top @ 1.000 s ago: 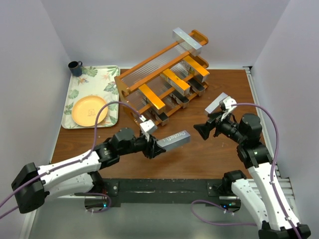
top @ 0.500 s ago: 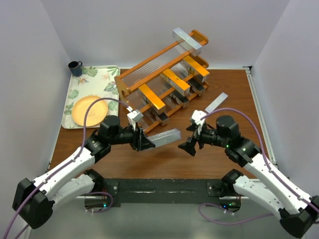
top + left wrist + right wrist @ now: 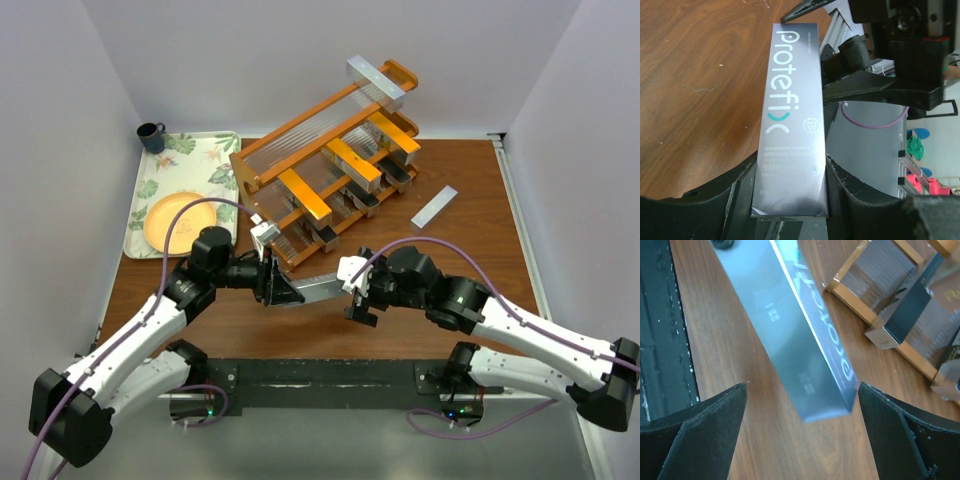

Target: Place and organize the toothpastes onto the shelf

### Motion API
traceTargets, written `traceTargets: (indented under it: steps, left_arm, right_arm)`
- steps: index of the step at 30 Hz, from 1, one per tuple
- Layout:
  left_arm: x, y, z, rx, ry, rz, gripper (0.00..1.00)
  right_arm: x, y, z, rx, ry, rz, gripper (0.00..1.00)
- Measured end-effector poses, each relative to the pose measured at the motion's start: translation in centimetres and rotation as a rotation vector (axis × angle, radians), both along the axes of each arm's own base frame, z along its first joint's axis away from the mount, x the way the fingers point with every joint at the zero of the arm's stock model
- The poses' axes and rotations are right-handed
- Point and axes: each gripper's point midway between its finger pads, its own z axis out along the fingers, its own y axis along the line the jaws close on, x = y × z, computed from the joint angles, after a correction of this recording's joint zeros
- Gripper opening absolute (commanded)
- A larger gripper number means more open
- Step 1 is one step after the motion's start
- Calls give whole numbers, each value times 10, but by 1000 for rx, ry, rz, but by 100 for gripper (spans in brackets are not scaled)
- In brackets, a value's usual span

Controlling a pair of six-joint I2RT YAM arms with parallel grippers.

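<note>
My left gripper [image 3: 288, 292] [image 3: 790, 172] is shut on the near end of a silver-grey toothpaste carton [image 3: 320, 288] [image 3: 792, 100], held level above the table and pointing right. My right gripper [image 3: 351, 293] [image 3: 802, 390] is open, its fingers on either side of the carton's free end [image 3: 805, 350] without touching it. The orange-brown shelf [image 3: 262, 165] stands at the back, turned at an angle. It carries several toothpastes, among them orange-gold ones [image 3: 310, 198] and a silver one [image 3: 375, 80] on top. Another silver toothpaste [image 3: 434, 207] lies loose on the table to the right.
A floral tray [image 3: 226, 160] at the back left holds a yellow plate [image 3: 180, 221], with a dark mug [image 3: 151, 136] at its far corner. White walls close in both sides. The shelf's front edge [image 3: 860, 310] lies just beyond the held carton.
My right arm has swung left, away from the loose carton, and now brackets the held carton's free end. My left arm has drawn the carton back to the left.
</note>
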Motion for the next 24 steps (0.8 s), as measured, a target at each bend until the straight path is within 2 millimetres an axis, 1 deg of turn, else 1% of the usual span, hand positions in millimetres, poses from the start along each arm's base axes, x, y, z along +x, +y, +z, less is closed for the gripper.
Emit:
traceTargets:
  steps: [5, 6, 8, 9, 11, 12, 14, 16, 17, 19, 20, 21, 22, 23, 24]
  left_arm:
    - [-6, -1, 8, -19, -4, -33, 6]
    - [-7, -1, 10, -23, -5, -40, 6]
    - [-9, -1, 13, -31, -7, -53, 7]
    - [-10, -1, 14, -34, -6, -59, 7]
    - [-12, -2, 16, -39, -6, -70, 7]
    - [-12, -2, 17, -41, -7, -72, 8]
    - [-13, -2, 18, -44, -3, -80, 9]
    - [-14, -2, 19, -43, 7, -86, 13]
    - [-15, -2, 19, -43, 11, -87, 15]
    - [-14, -2, 19, -40, 13, -89, 24]
    - [-14, -3, 19, -39, 14, -89, 28]
    - [-14, -3, 19, -37, 13, -90, 34]
    - [-13, -3, 19, -35, 14, -91, 38]
    - [-12, -3, 20, -32, 12, -91, 43]
    - [-12, -3, 20, -29, 13, -91, 46]
  right_arm:
    - [2, 4, 0, -33, -61, 28, 91]
    - [3, 4, 1, -35, -69, 30, 85]
    - [4, 6, 1, -39, -80, 38, 78]
    - [4, 6, 1, -42, -85, 40, 71]
    - [4, 6, 0, -46, -87, 43, 65]
    - [5, 6, 0, -49, -91, 44, 60]
    - [6, 7, 0, -51, -96, 43, 55]
    - [6, 7, 0, -59, -105, 53, 51]
    - [5, 6, -1, -65, -108, 57, 47]
    - [5, 6, -2, -69, -108, 55, 43]
    - [5, 6, -1, -69, -109, 55, 36]
    - [5, 6, -1, -69, -110, 55, 32]
    - [5, 6, -1, -69, -110, 56, 28]
    - [5, 5, -1, -70, -110, 56, 22]
    - [5, 5, -2, -71, -110, 56, 22]
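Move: The silver toothpaste box is already held near one end by the left gripper; its middle is about 7 cm right, 1 cm ahead and 2 cm below that hand. From the right gripper, its middle is roughly 7 cm left, 1 cm back and 1 cm below, the free end facing the open fingers. The lowest, nearest dark box on the shelf is some 17 cm ahead, 6 cm left and 12 cm below the right hand; the loose silver box on the table is about 24 cm ahead, 21 cm right and 15 cm below. Hold the right gripper almost in place, easing it under 1 cm left and forward with a slight wrist turn, and close its wide-open fingers until they pinch the toothpaste box's free end. Meanwhile keep the left grip on the other end and lift the box about 2 cm while drawing it just over 1 cm back, turning some 5 degrees clockwise. ##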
